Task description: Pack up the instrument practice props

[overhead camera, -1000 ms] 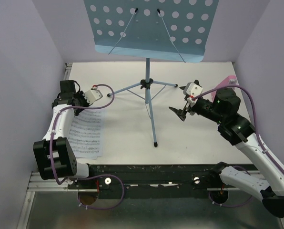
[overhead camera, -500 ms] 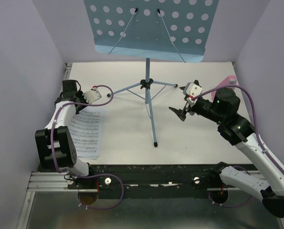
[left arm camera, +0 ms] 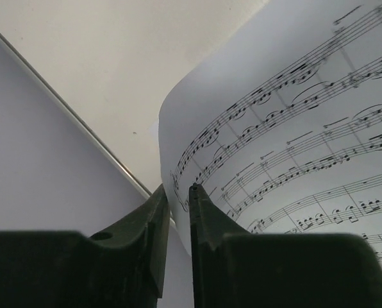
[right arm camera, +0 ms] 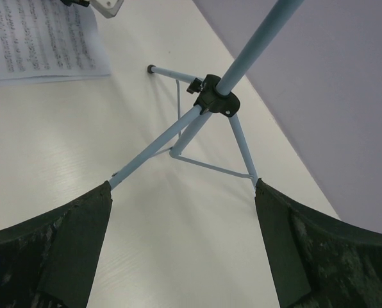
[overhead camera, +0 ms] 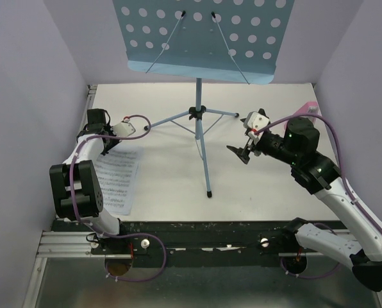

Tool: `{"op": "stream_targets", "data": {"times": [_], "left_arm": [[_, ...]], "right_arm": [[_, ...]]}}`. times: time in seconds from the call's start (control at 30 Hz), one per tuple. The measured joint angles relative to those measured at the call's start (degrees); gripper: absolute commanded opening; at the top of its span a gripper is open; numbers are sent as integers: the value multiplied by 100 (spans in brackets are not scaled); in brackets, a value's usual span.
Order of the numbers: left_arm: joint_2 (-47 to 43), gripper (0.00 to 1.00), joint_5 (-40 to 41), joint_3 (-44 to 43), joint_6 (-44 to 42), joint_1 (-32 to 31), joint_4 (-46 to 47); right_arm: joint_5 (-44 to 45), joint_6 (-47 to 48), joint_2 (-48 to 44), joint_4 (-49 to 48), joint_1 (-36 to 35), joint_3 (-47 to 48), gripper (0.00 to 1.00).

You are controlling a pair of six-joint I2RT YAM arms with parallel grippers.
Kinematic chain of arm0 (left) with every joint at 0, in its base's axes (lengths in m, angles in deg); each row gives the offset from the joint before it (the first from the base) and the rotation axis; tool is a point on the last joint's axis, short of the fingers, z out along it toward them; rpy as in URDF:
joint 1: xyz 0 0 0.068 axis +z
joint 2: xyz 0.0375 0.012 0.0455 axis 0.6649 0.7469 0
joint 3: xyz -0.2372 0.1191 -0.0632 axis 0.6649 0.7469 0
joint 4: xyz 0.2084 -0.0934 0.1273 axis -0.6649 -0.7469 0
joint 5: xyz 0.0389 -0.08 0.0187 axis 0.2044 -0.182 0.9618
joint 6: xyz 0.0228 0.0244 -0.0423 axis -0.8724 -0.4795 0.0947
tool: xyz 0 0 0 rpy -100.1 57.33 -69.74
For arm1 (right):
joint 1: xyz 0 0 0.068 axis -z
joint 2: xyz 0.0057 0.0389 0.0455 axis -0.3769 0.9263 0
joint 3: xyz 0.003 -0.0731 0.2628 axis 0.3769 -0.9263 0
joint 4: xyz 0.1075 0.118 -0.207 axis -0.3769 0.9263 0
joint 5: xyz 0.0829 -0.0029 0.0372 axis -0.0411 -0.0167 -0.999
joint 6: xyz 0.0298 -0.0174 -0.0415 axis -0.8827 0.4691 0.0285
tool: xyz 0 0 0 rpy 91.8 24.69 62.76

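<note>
The light-blue music stand (overhead camera: 204,38) stands at the back middle, with its tripod hub (overhead camera: 197,112) over the table. The white sheet-music pages (overhead camera: 117,179) lie at the left. My left gripper (overhead camera: 103,146) is at their far end. In the left wrist view its jaws (left arm camera: 178,189) stand a narrow gap apart, open, with the curled edge of a sheet (left arm camera: 293,128) between them. My right gripper (overhead camera: 242,154) hangs open right of the stand, its fingers (right arm camera: 182,185) wide apart and facing the tripod legs (right arm camera: 216,99). The pink metronome (overhead camera: 304,110) is partly hidden behind the right arm.
Lilac walls close in the table on the left, right and back. A metal rail (left arm camera: 82,122) runs along the left wall's foot near my left gripper. The stand's near leg ends at a black foot (overhead camera: 209,192).
My left arm has lowered toward the sheet and its jaws have parted slightly around the sheet's edge. The right gripper has barely moved.
</note>
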Motion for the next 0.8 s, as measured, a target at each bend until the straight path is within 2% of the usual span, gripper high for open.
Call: {"op": "stream_targets", "data": {"times": [0.2, 0.6, 0.8], "left_arm": [[7, 43, 195, 0, 234, 0, 52], [-74, 46, 398, -2, 621, 2, -4], [-1005, 49, -544, -323, 1156, -55, -673]], "right_arm": [[0, 33, 59, 122, 0, 0, 100], [46, 81, 98, 221, 0, 2, 100], [105, 4, -81, 293, 61, -251, 99]]}}
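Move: At the left hand's fingertips is the far left corner region of the sheet music, still bent up against them; the sheet's middle lies about 13 cm back, 5 cm to the right and 2 cm below the hand. The music stand's left foot is roughly 11 cm ahead and 17 cm to the right, and the table's left edge some 13 cm to the left, level with the hand. From the open right hand, the sheet's middle is about 50 cm left, level with it and 27 cm below. Opening further from a gap already begun, the left fingers let go of the sheet's edge while the hand stays low, easing a centimetre left and turning slightly counter-clockwise. Then it lifts off quickly, about 6 cm up and 4 cm back to the right, tilting as it climbs. The empty right hand sinks about 3 cm, fingers still wide open. ##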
